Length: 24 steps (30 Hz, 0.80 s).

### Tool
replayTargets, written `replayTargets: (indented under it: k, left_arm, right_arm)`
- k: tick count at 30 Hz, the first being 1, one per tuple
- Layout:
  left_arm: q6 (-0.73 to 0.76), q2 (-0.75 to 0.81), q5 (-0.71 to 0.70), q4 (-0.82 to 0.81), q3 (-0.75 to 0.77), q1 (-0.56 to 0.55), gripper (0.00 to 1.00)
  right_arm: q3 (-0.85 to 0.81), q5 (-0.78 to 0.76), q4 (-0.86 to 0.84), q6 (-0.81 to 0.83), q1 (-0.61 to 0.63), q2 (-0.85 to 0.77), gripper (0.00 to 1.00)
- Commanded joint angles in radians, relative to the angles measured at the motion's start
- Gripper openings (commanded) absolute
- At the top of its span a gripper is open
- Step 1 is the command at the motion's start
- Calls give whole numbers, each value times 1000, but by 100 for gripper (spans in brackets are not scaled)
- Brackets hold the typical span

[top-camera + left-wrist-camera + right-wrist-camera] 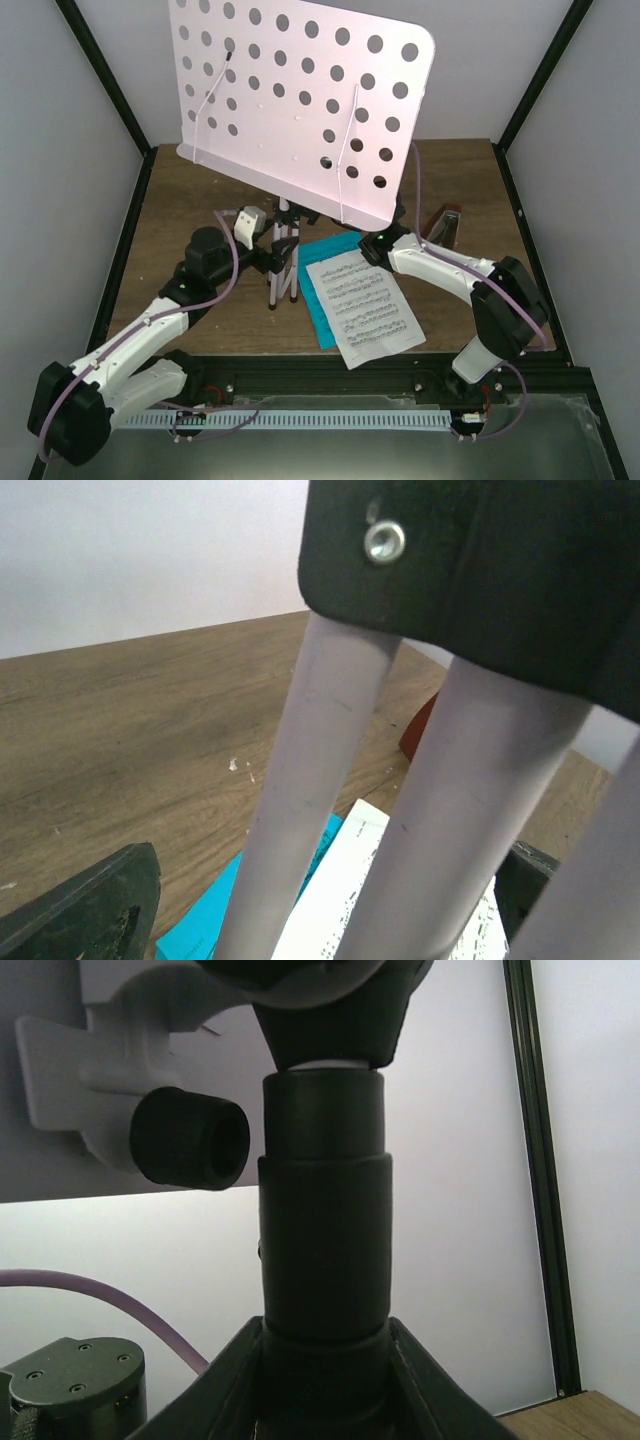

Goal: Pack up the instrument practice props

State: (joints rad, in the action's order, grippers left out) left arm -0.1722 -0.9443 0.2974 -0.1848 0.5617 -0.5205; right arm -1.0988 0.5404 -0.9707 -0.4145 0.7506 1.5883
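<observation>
The pale pink music stand stands at table centre, its hole-dotted desk [300, 100] tilted over the tripod legs [285, 265]. My left gripper [268, 260] is open, with two pink legs [310, 780] between its fingers [90, 910], the left finger apart from them. My right gripper [383, 242] is shut on the stand's black shaft collar [325, 1250], just under the desk. A white music sheet [365, 305] lies partly on a cyan sheet [322, 290], right of the legs. The brown metronome [447, 225] stands at the back right, behind my right arm.
Black frame posts [110, 90] and pale walls enclose the wooden table [180, 200]. The desk overhangs the middle of the table and hides the shaft. A purple cable [415, 180] hangs by the desk's right edge. A black clamp knob [190, 1140] sits left of the collar.
</observation>
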Motion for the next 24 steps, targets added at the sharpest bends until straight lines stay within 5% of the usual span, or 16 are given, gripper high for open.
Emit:
replayTargets:
  k: [1,7,15,24]
  left_arm:
    - [30,-49,21,-131,-2,-1,92]
    - [38,-128,41,-249,-17,-22,89]
    - [41,-132,-25,-309,-60,-47,45]
    - [-1,16,-68,-160,-58,-48,14]
  right_arm:
    - [-30,-6,-36,0,13,-52,1]
    - [-13,-27,-18,1,12,-73,1]
    - [4,-95,61,40,11,-107,1]
    - [-27,-191,127,-28,-6,-93,1]
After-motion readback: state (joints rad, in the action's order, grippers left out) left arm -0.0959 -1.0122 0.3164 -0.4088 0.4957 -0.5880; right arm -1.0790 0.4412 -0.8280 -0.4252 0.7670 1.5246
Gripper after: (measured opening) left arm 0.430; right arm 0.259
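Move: The music stand's nearly folded tripod legs stand between and just beyond the left hand's open fingers, about 4 cm to its right and 1 cm ahead, their middle 5 cm lower; their black hub is about 4 cm right, 3 cm ahead and 6 cm higher. The white music sheet lies roughly 19 cm right and 10 cm back, 22 cm below. From the right hand, holding the stand, the legs are some 22 cm below, 3 cm back and 2 cm left. The left hand moves about 3 cm right onto the tripod legs, closing partway around them while the right keeps hold. ##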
